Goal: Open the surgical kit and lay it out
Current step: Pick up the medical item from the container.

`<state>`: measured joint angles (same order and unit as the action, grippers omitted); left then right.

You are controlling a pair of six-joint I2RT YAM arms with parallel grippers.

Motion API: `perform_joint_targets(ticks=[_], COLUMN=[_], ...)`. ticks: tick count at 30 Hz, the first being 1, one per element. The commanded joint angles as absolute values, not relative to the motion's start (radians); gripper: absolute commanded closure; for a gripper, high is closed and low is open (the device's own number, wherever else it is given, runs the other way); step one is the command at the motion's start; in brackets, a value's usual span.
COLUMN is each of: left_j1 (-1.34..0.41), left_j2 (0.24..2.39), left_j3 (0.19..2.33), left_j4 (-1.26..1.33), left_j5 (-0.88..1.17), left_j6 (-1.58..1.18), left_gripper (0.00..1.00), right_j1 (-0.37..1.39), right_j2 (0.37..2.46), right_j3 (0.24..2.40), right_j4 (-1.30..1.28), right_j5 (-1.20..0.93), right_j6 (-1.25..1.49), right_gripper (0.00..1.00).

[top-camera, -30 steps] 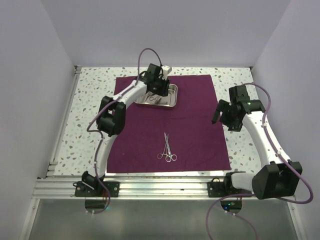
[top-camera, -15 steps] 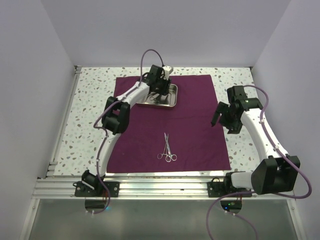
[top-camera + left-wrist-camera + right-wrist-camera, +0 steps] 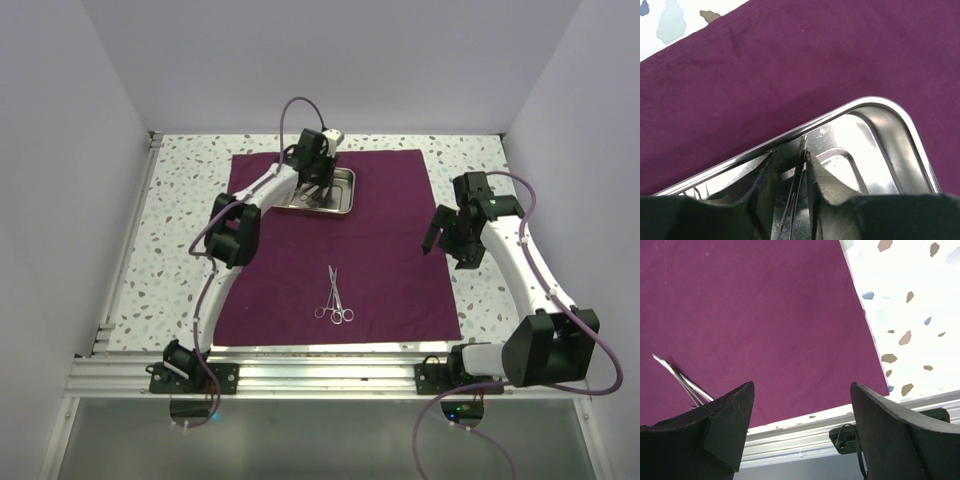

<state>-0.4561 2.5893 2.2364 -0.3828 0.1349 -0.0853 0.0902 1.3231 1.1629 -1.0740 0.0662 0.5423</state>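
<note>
The maroon cloth [image 3: 390, 270] lies spread flat on the table. The steel tray [image 3: 346, 196] stands on its far middle part. My left gripper [image 3: 318, 186] is down inside the tray. In the left wrist view its fingers [image 3: 790, 157] stand close together around thin silvery tweezers [image 3: 801, 165], not yet held, with the tip at the tray's wall [image 3: 880, 102]. Two ring-handled steel instruments lie crossed on the cloth's near middle, and their tips show in the right wrist view [image 3: 682, 380]. My right gripper [image 3: 447, 245] hangs open and empty over the cloth's right edge [image 3: 765, 315].
The speckled tabletop [image 3: 190, 200] shows around the cloth. An aluminium rail [image 3: 320, 375] runs along the near edge and also shows in the right wrist view [image 3: 815, 440]. White walls close in the left, right and back sides.
The left arm has reached a little further into the tray and its gripper sits lower there. The right gripper has shifted slightly and stays open. The instruments on the cloth have not moved.
</note>
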Motion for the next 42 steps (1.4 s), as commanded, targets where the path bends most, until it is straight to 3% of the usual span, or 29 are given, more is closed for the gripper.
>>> perform_joint_targets(ticks=[1, 12, 20, 22, 23, 42], left_j1=[-0.445, -0.462, -0.471, -0.471, -0.471, -0.380], left_j2=[2.680, 2.665, 2.681, 2.686, 2.686, 2.488], left_j3=[2.174, 2.122, 2.143, 2.149, 2.151, 2.289], left_j4=[-0.548, -0.617, -0.707, -0.727, -0.729, -0.631], left_j5=[0.074, 0.003, -0.086, -0.087, -0.090, 0.107], left_j6=[-0.086, -0.052, -0.067, -0.078, -0.081, -0.356], left_gripper=[0.70, 0.69, 0.83, 0.98, 1.00, 1.00], right_j1=[0.084, 0.086, 0.084, 0.086, 0.086, 0.086], right_j2=[1.324, 1.327, 1.328, 1.327, 1.328, 1.293], right_j3=[1.181, 1.180, 1.170, 1.169, 1.169, 1.131], right_j4=[-1.066, -1.048, -1.039, -1.035, -1.035, -0.976], right_j5=[0.072, 0.055, 0.046, 0.048, 0.048, 0.003], right_j6=[0.551, 0.543, 0.529, 0.523, 0.522, 0.514], right_gripper=[0.19, 0.19, 0.19, 0.19, 0.19, 0.19])
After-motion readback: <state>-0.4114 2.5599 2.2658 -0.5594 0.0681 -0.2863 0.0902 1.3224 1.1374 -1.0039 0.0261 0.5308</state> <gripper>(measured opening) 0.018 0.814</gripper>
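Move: The thin, tweezers-like medical item runs between the left hand's part-open fingers, its middle about 3 cm back, 2 cm to the left and 1 cm below. The container around it is centred roughly 5 cm to the left and 2 cm back, at about the same low height, and the other instruments lie in it some 10 cm to the left and 3 cm back. From the right hand the item lies about 28 cm ahead, 25 cm to the left and 12 cm down. Low inside the container near its far rim, the left hand slides about 2 cm to its left towards the other instruments, sinking barely half a centimetre and rolling its left side up, while the part-open fingers shut and pinch the thin medical item. With the fingers closed it keeps going left to some 4 cm in all, turning about 15 degrees counter-clockwise, and eases about 1 cm back and 1 cm up as the roll comes undone and the fingers tip steeper down. ##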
